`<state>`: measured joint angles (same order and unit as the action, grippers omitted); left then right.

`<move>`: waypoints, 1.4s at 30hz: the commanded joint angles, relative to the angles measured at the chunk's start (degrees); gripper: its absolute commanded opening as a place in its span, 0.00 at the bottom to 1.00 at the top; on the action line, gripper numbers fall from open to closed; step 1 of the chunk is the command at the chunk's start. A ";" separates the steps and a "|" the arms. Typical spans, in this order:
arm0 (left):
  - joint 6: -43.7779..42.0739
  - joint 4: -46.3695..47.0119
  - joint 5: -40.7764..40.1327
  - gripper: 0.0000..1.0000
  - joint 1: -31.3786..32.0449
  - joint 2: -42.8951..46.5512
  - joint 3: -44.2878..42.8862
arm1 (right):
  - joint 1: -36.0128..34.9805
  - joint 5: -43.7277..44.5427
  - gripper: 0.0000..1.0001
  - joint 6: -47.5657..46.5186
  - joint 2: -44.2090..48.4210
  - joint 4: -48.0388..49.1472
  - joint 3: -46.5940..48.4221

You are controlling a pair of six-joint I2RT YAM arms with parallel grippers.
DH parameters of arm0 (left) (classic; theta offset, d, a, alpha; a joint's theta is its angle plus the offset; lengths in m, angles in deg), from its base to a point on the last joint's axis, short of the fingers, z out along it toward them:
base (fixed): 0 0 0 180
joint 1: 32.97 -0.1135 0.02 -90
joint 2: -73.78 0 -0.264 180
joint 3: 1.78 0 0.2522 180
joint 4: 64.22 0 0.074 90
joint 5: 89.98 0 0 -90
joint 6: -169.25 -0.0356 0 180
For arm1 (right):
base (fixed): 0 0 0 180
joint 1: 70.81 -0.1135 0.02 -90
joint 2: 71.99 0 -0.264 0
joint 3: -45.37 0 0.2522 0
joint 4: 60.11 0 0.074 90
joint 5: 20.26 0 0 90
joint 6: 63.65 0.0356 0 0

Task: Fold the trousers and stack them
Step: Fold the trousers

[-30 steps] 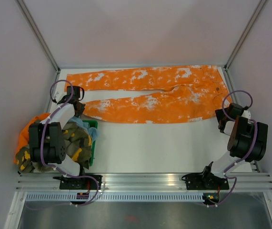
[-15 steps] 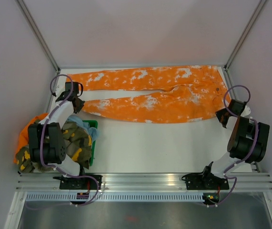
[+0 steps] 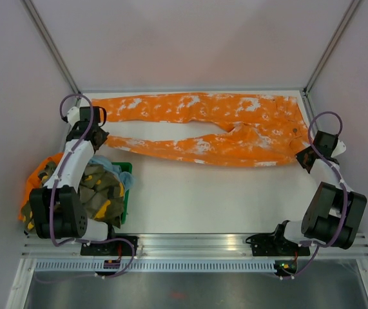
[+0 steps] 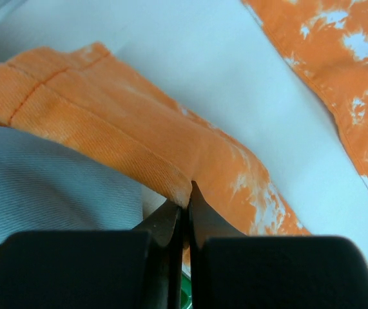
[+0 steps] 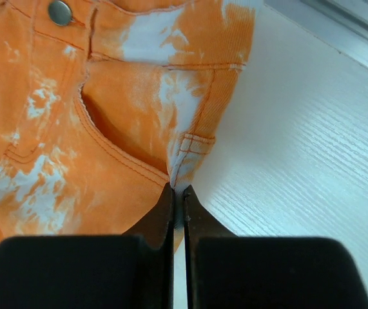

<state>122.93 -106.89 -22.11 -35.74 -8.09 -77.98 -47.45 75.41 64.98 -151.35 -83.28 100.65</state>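
The orange, white-splotched trousers [image 3: 235, 138] lie lengthwise across the back of the table, waist to the right and legs to the left. My left gripper [image 3: 102, 138] is shut on the hem of the near leg, and the left wrist view shows the cuff [image 4: 138, 145] pinched between the tips [image 4: 187, 193]. My right gripper [image 3: 304, 154] is shut on the near side seam, below the waistband. In the right wrist view the jaws [image 5: 177, 191] nip the seam at the pocket's lower end, below the metal button [image 5: 60, 11].
A green basket [image 3: 125, 196] sits at the near left, holding a camouflage garment [image 3: 100, 193] and a light blue cloth [image 3: 116, 168]. Another orange garment [image 3: 37, 177] hangs at its left side. Frame posts stand at both back corners, and an aluminium rail [image 3: 196, 243] runs along the front.
The right gripper closed on the side seam by the pocket. Both arms moved up, lifting the near leg's hem and the side seam, and the left arm stretched out.
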 commanded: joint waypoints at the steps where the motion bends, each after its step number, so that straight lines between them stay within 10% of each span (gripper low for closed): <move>1: -7.19 2.78 -6.43 0.02 -0.40 4.51 -4.44 | 0.20 3.47 0.00 -3.82 3.15 -3.86 5.84; 16: -17.84 7.20 -6.61 0.02 -0.40 -15.68 -28.69 | -3.75 -2.95 0.00 -16.82 -19.42 -13.09 43.98; 26: -17.23 -6.58 -5.37 0.02 -0.40 -33.87 -50.05 | -6.92 -3.12 0.00 -25.00 -43.57 -23.90 77.53; 42: -19.25 -9.16 -3.63 0.02 -1.89 -37.66 -50.85 | -10.26 -8.13 0.00 -22.99 -54.94 -14.68 86.80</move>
<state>106.88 -116.46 -23.73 -35.74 -44.85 -125.72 -58.25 67.50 41.60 -205.16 -104.15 184.54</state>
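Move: The left hand, gripping the near leg's hem about 13 cm above the table, has the far leg's hem some 25 cm ahead and 8 cm left; the blue cloth lies roughly 8 cm back, 3 cm left, 8 cm below. The right hand, 5 cm up and gripping the near side by the pocket, has the far waist corner about 37 cm ahead and 7 cm right, the crotch some 21 cm ahead and 24 cm left. Both hands keep their pinch on the near edge of the trousers and swing it forward over the far half, rising first. The left goes about 16 cm forward towards the far hem, climbing some 10 cm and then sinking most of that; the right reaches nearly 29 cm forward towards the far waist corner, rises about 12 cm, eases down slightly and turns 30 degrees counter-clockwise. ##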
